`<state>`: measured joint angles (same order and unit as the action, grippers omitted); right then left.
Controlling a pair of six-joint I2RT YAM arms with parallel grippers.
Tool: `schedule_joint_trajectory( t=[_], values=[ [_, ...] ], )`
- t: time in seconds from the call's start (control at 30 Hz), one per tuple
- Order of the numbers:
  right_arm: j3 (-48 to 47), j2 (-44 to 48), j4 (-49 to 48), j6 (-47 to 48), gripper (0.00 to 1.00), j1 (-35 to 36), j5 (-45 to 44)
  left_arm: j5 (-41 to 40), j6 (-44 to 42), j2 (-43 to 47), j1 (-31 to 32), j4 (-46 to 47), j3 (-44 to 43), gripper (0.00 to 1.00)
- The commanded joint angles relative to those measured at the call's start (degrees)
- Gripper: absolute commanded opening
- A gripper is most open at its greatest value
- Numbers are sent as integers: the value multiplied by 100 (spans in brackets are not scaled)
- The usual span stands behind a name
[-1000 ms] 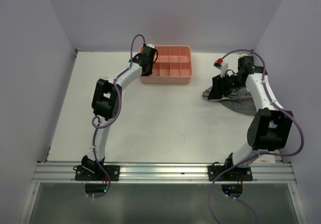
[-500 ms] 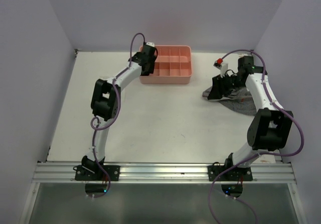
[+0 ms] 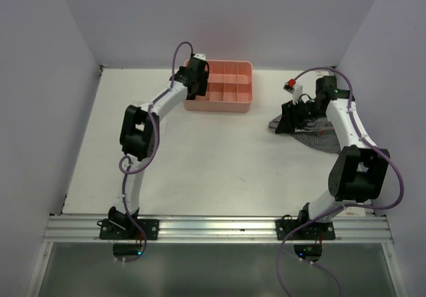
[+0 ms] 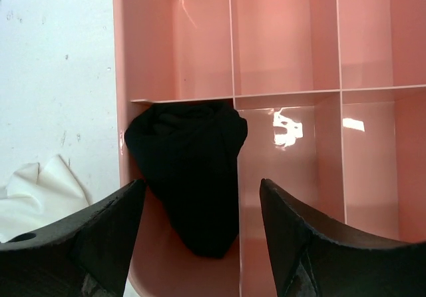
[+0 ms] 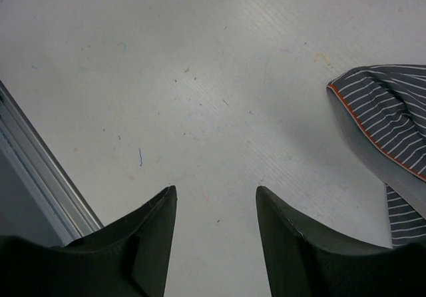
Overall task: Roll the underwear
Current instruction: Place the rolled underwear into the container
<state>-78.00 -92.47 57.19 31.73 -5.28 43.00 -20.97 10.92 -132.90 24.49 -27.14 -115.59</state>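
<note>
The black underwear [image 4: 190, 170] lies bunched in a near-left compartment of the pink tray [image 4: 123, 77], apart from both fingers. My left gripper [image 4: 201, 185] hovers over it, open and empty, one finger on each side of the bundle. In the top view my left gripper [image 3: 197, 77] is over the left end of the tray [image 3: 229, 105] and hides the underwear. My right gripper [image 3: 287, 120] is open and empty above bare table [image 5: 216, 192], at the right side.
A grey striped cloth [image 5: 393, 124] lies right of my right gripper in the wrist view; in the top view [image 3: 321, 137] the gripper hides part of it. A thin white cloth [image 4: 40, 190] lies on the table beside the tray's left wall. A small red-and-white object [image 3: 291, 84] sits at the back right.
My left gripper has shifted slightly farther back over the tray's left end. The right arm has barely moved.
</note>
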Motion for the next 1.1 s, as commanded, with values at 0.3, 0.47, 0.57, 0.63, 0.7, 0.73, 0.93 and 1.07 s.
schedule_joint_trajectory(
  t=[0.3,0.47,0.57,0.63,0.7,0.73,0.93,1.07],
  values=[
    [118,387,73,-9,55,-17,94,-100,-283,528,21,727,247,73],
    [136,396,82,27,55,-26,85,-21,-441,748,47,1017,221,76],
    [144,413,82,35,55,-17,85,-21,-564,862,56,1149,204,76],
    [153,405,73,35,55,-17,94,-21,-617,958,56,1289,238,76],
    [144,396,73,35,55,-17,94,5,-652,968,56,1325,239,71],
    [136,396,73,27,55,-26,103,40,-670,968,56,1360,247,69],
    [136,387,38,27,54,-26,129,67,-758,784,38,1474,274,51],
    [153,405,56,18,54,-17,103,129,-766,582,-23,1492,213,39]
  ],
)
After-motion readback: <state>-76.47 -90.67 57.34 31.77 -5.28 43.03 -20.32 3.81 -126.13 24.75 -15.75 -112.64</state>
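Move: The rolled underwear already lies in the container's near-left compartment, about 3 cm ahead of the open left gripper, 1 cm to its left and 4 cm below. The empty compartment beside the roll is some 6 cm right of it, and the one behind is about 8 cm farther out. The white cloth lies about 18 cm left of the left gripper, 8 cm back and 8 cm below. From the right gripper the roll is roughly 22 cm ahead, 29 cm left and 11 cm below. Dip the open left gripper barely 1 cm over the rolled underwear, then lift it quickly, away from the container, to about 8 cm above where it began, easing 2 cm forward as it climbs. Tilt the fingers up some 15 degrees on the way, and near the top of the lift draw them partly closed on nothing. ##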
